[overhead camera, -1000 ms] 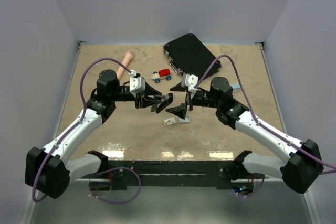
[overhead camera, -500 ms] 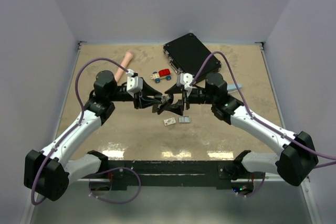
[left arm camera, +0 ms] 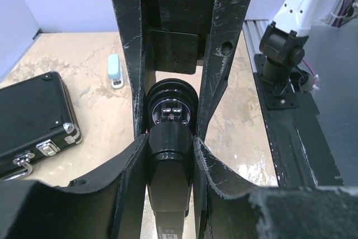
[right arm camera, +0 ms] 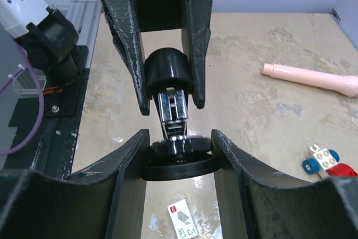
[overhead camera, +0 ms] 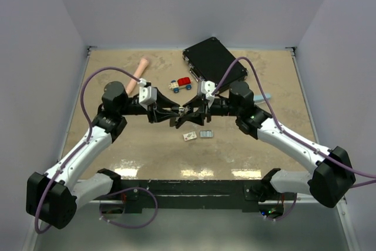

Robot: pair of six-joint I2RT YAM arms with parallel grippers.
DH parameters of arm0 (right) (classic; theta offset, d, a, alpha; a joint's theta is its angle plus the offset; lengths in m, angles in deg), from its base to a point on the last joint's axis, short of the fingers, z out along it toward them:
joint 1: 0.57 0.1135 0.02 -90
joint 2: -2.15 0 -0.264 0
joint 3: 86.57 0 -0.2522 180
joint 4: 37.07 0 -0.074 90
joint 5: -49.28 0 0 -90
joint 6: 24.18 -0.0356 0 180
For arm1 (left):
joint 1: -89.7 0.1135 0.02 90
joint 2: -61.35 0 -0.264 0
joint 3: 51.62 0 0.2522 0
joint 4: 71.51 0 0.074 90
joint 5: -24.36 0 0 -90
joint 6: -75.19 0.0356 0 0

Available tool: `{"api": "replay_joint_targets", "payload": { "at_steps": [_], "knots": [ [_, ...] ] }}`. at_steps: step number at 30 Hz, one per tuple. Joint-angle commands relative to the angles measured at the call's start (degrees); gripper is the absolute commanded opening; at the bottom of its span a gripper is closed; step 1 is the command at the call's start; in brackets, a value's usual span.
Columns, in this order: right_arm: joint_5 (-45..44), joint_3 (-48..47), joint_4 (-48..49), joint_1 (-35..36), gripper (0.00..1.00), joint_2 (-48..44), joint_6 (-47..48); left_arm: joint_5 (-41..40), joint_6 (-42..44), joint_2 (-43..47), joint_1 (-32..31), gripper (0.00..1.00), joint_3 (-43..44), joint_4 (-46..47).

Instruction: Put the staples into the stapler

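A black stapler (overhead camera: 187, 114) hangs above the table between both arms. My left gripper (overhead camera: 176, 116) is shut on its rear body (left arm camera: 168, 160). From the other side my right gripper (overhead camera: 197, 115) has its two fingers pressed against the sides of the stapler's black base (right arm camera: 179, 166). The chrome magazine (right arm camera: 172, 110) shows above that base. The staples (overhead camera: 206, 134), a small silvery strip, lie on the table just below the stapler, beside a tiny white cardboard box (overhead camera: 189, 136). The box (right arm camera: 182, 223) also shows in the right wrist view, but the staples do not.
A black case (overhead camera: 212, 63) lies at the back right and a pink cylinder (overhead camera: 140, 69) at the back left. A small toy car (overhead camera: 181, 84) stands behind the grippers. A light blue mini stapler (left arm camera: 114, 70) lies just behind the right arm.
My right gripper moved left to the stapler and narrowed its jaws onto the base. The left gripper kept its hold and shifted slightly up and left.
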Motion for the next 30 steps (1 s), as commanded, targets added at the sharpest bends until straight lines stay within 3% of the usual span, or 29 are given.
{"api": "replay_joint_targets", "payload": {
  "at_steps": [1, 5, 10, 14, 17, 21, 27, 30],
  "knots": [
    [-4.08, 0.53, 5.76, -1.01, 0.00, -3.13, -3.91, 0.48, -6.88, 3.86, 3.65, 0.00, -2.30, 12.24],
    [-3.38, 1.67, 9.71, -3.20, 0.00, -5.15, -7.42, -0.83, -19.85, 5.53, 8.29, 0.00, -7.82, 27.94],
    [-1.54, 4.83, 23.76, -8.29, 0.00, -9.45, -19.27, -5.91, -34.56, 6.59, 13.93, 0.00, -13.63, 46.59],
    [-1.36, 6.42, 35.71, -12.00, 0.00, -11.56, -27.72, -11.20, -40.55, 7.03, 15.34, 0.00, -16.88, 50.31],
    [-1.80, 6.86, 39.42, -13.93, 0.00, -12.62, -31.42, -15.42, -44.42, 7.64, 15.78, 0.00, -19.17, 54.00],
    [1.18, 2.92, 30.22, -13.94, 0.00, -10.61, -25.56, -14.73, -45.13, 6.86, 15.87, 0.00, -16.90, 53.22],
    [4.89, -0.34, 24.94, -13.85, 0.00, -5.87, -23.25, -12.18, -46.18, 4.83, 15.69, 0.00, -11.36, 52.95],
    [1.56, -2.19, 15.54, -13.67, 0.00, -3.84, -18.42, -10.07, -40.93, 5.18, 15.69, 0.00, -9.08, 45.69]
  ]
}}
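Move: The stapler is already held between my two hands: its middle lies about 2 cm to the right of my left hand and 3 cm below it, and about 2 cm to the left of my right hand, also 3 cm below. On the table some 27 cm down, the white staple box lies 2 cm ahead and 4 cm right of my left hand; the grey staple strip stands about 6 cm right of that box and level with it. I keep both grips on the stapler and draw my hands apart to swing its halves open. My right hand goes up about 10 cm net, and right and forward, overshooting before it sinks a little and eases back left; my left hand backs some 7 cm to the left while rising and going forward. Both sets of fingers tip upward about 20 degrees, and my left ones also swing towards forward. ##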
